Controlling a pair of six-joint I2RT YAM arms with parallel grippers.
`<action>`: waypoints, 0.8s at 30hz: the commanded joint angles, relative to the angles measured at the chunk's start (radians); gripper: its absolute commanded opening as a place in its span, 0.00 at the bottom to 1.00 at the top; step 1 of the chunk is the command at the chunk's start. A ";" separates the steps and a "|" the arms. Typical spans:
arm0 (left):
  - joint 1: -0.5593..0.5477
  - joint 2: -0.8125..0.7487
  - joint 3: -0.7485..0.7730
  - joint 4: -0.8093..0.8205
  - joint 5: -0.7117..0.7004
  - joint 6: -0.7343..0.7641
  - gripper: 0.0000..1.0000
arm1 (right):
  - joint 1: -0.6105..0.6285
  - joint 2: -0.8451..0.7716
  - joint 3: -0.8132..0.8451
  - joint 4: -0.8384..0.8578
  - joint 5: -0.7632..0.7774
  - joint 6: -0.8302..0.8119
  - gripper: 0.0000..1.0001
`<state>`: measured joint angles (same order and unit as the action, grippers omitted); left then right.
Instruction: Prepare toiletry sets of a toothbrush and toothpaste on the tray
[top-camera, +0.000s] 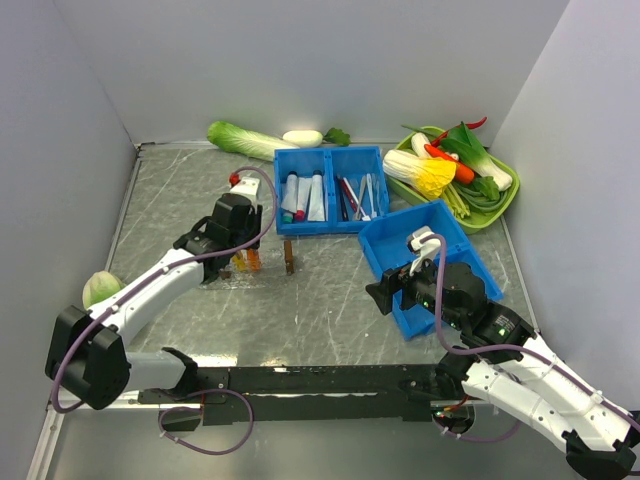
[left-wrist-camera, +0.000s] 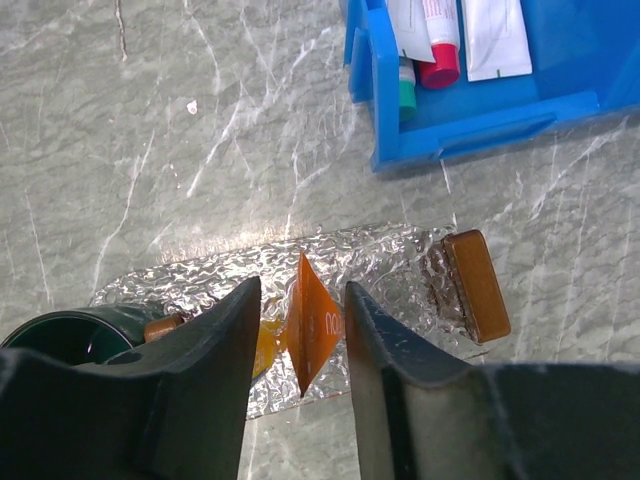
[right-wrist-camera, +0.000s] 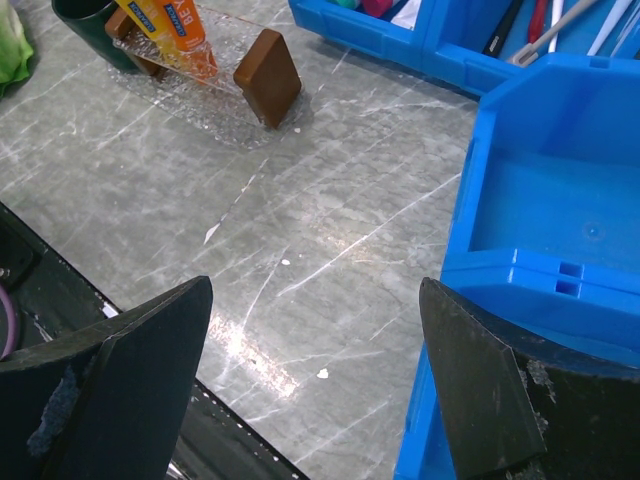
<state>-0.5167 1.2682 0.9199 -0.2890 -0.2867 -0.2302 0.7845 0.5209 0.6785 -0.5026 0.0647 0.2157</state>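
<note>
The clear bumpy tray (left-wrist-camera: 385, 250) lies on the marble table with a brown block (left-wrist-camera: 478, 285) at each end. An orange toothpaste tube (left-wrist-camera: 318, 325) stands on edge on it, and a yellow tube (left-wrist-camera: 268, 345) sits just to its left. My left gripper (left-wrist-camera: 300, 290) straddles the orange tube, open, with a gap showing on both sides. From above, the left gripper (top-camera: 248, 258) hovers over the tray. Toothbrushes (top-camera: 350, 196) lie in the right half of the divided blue bin (top-camera: 330, 228). My right gripper (right-wrist-camera: 315, 290) hangs wide open and empty over bare table beside the empty blue bin (right-wrist-camera: 520, 270).
White toothpaste tubes (top-camera: 303, 196) fill the divided bin's left half. A green dish (top-camera: 505, 205) of vegetables stands at the back right. A long cabbage (top-camera: 240, 138) lies at the back and a round one (top-camera: 100, 287) at the left. A dark green cup (left-wrist-camera: 70, 340) stands by the tray's left end.
</note>
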 joint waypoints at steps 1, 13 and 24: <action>0.003 -0.055 0.002 0.054 -0.009 0.006 0.46 | -0.004 -0.005 -0.011 0.032 0.018 0.005 0.91; 0.003 -0.174 -0.047 0.136 -0.015 0.028 0.57 | -0.004 -0.012 -0.011 0.027 0.037 0.007 0.91; 0.110 -0.288 -0.046 0.202 0.110 -0.070 0.96 | -0.004 -0.070 0.032 -0.037 0.250 0.042 0.86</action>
<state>-0.4931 0.9905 0.8299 -0.1406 -0.2661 -0.2356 0.7845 0.4698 0.6785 -0.5148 0.1997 0.2462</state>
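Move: Between the left hand's parted fingertips stands the orange toothpaste, its middle about 5 cm below the hand point. The yellow toothpaste is some 3 cm to its left and 1 cm nearer, the tray's right wooden handle about 8 cm to its right, level with it. White toothpaste tubes in the blue bin lie roughly 14 cm ahead and 11 cm right of that hand. From the right hand the orange toothpaste is some 14 cm ahead, 25 cm left. Rising almost straight up, the left hand lifts about 8 cm away from the already released orange toothpaste, easing slightly back near the end. Its fingers tip up some 15 degrees and spread from under half open to nearly fully open, mostly late in the climb. The empty right hand, waiting at first, then starts about 2 cm to the right and slightly forward and up, turning a little clockwise, fingers still wide. ##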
